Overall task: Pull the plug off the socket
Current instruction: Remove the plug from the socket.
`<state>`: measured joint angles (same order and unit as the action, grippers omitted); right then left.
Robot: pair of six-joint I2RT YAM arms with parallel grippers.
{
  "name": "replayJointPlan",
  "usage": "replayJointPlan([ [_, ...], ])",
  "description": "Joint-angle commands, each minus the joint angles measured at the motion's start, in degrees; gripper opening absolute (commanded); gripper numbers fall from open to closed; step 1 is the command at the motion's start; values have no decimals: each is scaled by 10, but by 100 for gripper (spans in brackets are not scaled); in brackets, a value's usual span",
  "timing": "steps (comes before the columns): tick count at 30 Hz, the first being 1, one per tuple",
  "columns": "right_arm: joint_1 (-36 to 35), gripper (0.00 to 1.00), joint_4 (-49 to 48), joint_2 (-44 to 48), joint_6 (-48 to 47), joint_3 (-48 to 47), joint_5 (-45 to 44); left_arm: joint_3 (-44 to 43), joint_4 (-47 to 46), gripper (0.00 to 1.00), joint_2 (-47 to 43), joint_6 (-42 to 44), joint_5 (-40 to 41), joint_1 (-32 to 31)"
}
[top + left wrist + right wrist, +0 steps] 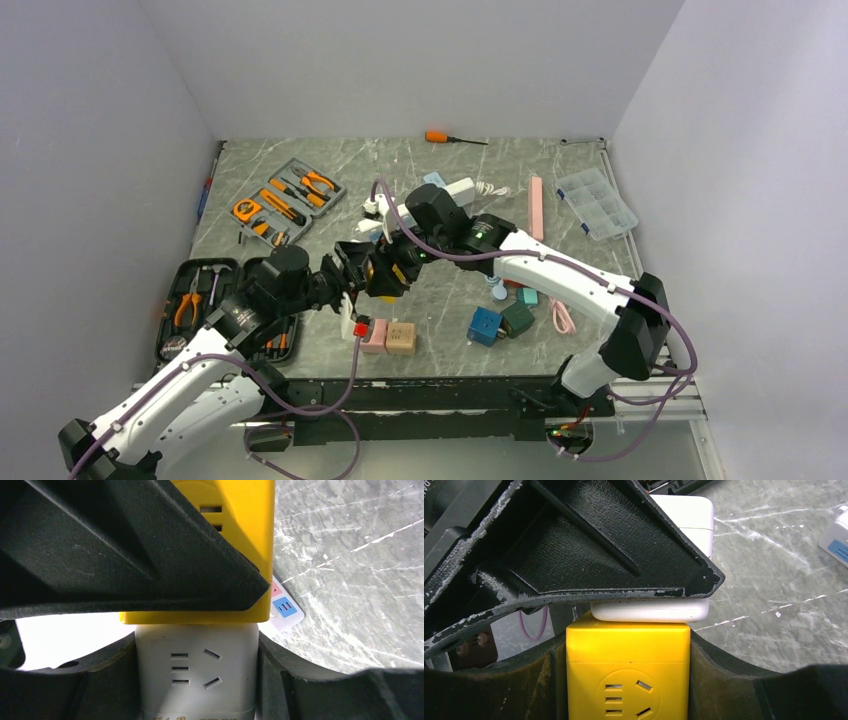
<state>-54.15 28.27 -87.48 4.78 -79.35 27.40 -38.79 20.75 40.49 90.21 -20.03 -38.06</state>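
A yellow cube adapter (628,680) and a white cube adapter (196,670) are joined face to face and held above the table's middle (385,272). Which of them is the plug and which the socket cannot be told. My left gripper (196,680) is shut on the white cube, a finger pressed against each of its sides. My right gripper (628,685) is shut on the yellow cube in the same way. The yellow cube (245,525) sits flush on the white one with no gap showing. Each wrist view is half filled by the other gripper's black finger.
An open grey tool case (288,200) and a black tool case (190,305) lie at left. Pink and beige cubes (388,337) sit near the front, blue (485,326) and green (517,318) cubes to the right. A clear organiser box (596,202) and an orange screwdriver (440,137) lie at the back.
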Motion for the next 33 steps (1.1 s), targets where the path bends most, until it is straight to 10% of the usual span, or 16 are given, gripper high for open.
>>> replayJointPlan([
  [1,-2,0,-43,16,6,22,-9,8,-45,0,1,1,29,-8],
  [21,-1,0,-41,155,73,223,-55,74,-122,0,42,20,124,15],
  [33,-1,0,-4,177,87,241,-67,96,-147,0,66,75,91,130],
])
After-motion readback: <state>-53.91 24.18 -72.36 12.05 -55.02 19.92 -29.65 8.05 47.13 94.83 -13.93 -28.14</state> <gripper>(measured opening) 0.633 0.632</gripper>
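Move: My left hand grips the white plug, and the yellow socket it is pushed into lies about 4 cm back, 2 cm right and 1 cm lower. My right hand holds that socket, with the plug about 4 cm ahead and 2 cm left. On the table some 18 cm below my right hand, the pink socket is about 6 cm back and 2 cm left, the tan socket 6 cm back and 3 cm right, and the power strip's middle 19 cm ahead and 5 cm right. Keeping both grips, I first let my two hands sink and drift right side by side, 3 to 4 cm each way, hardly parting. Then I pull them sharply apart: my left hand snaps forward and left with the white plug, about 9 cm, turning counter-clockwise, while my right draws the yellow socket right, down and somewhat back, about 5 cm. ##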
